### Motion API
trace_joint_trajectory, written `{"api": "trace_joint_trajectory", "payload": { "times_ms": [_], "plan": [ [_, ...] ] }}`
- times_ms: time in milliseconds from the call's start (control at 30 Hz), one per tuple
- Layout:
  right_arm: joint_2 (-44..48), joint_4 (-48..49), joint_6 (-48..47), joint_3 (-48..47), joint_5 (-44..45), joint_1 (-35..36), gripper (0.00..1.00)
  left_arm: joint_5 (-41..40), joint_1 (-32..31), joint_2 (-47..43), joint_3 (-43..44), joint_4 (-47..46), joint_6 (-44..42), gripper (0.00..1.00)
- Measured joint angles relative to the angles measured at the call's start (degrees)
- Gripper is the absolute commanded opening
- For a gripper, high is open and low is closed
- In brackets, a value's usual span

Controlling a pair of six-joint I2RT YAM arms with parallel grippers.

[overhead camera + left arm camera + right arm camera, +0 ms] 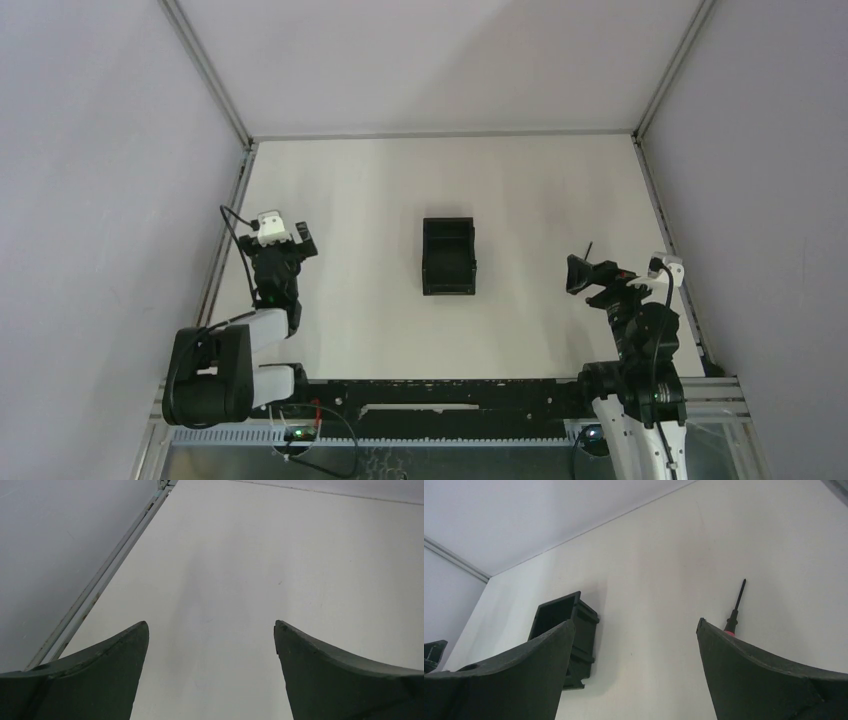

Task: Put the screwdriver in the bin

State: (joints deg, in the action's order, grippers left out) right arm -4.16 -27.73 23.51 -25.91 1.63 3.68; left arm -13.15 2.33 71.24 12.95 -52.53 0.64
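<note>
The black open-topped bin (448, 256) stands mid-table, and it shows at the left of the right wrist view (569, 627). The screwdriver lies right of it. Its thin black shaft (738, 597) points away from me, and only a sliver of the red handle (729, 632) shows behind my right finger. In the top view only the shaft (587, 249) shows above my right gripper (590, 273). That gripper (635, 625) is open and empty, hanging just above the handle end. My left gripper (303, 241) is open and empty over bare table (211, 625), well left of the bin.
White walls enclose the table on three sides. Metal rails run along the left edge (228, 235) and the right edge (662, 230). A black rail (440, 395) crosses the near edge between the arm bases.
</note>
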Motion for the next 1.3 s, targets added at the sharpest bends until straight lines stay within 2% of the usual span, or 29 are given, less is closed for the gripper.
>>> {"api": "trace_joint_trajectory", "payload": {
  "times_ms": [233, 367, 533, 733, 833, 933, 1067, 1233, 1300],
  "plan": [
    [-0.17, 1.40, 0.70, 0.02, 1.20, 0.00, 1.00, 0.00, 0.00, 0.00, 0.00, 0.00, 0.00, 1.00],
    [-4.22, 3.72, -0.72, -2.91, 0.35, 0.00, 1.00, 0.00, 0.00, 0.00, 0.00, 0.00, 0.00, 1.00],
    [-23.10, 3.28, -3.87, -18.47, 1.46, -0.02, 1.00, 0.00, 0.00, 0.00, 0.00, 0.02, 0.00, 1.00],
    [-54.49, -9.18, -5.07, -45.55, -2.25, -3.69, 1.00, 0.00, 0.00, 0.00, 0.00, 0.02, 0.00, 1.00],
    [-67.25, -15.87, -5.33, -52.50, -2.99, -6.10, 1.00, 0.00, 0.00, 0.00, 0.00, 0.02, 0.00, 1.00],
    [-78.38, -21.77, -5.92, -53.09, -1.73, -7.28, 0.99, 0.00, 0.00, 0.00, 0.00, 0.00, 0.00, 1.00],
    [-89.13, -24.61, -6.67, -48.50, -0.37, -8.24, 0.89, 0.00, 0.00, 0.00, 0.00, 0.00, 0.00, 1.00],
    [-96.17, -23.52, -6.97, -42.93, -0.37, -8.66, 0.65, 0.00, 0.00, 0.00, 0.00, 0.02, 0.00, 1.00],
    [-97.96, -22.08, -6.99, -41.70, -0.15, -8.72, 0.59, 0.00, 0.00, 0.00, 0.00, 0.00, 0.00, 1.00]
  ]
}}
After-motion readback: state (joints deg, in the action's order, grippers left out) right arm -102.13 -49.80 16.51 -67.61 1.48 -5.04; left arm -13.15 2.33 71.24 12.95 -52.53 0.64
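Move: The screwdriver lies on the table some 10 cm ahead of the right hand, about 6 cm to its right and 20 cm below, shaft pointing outwards and handle towards the base. The bin stands about 25 cm to the left of the screwdriver and 2 cm farther out. From the idle left hand the screwdriver is roughly 55 cm to the right, 4 cm back and 11 cm lower. Up and forward first, in an arc of about 10 cm rise and 15 cm reach, the right hand then plunges nearly 30 cm onto the screwdriver, easing back about 6 cm and slightly right. Its fingers tip from level to almost straight down (nearly 80 degrees) and, late in the drop, close about a third of the way, straddling the front of the handle. ##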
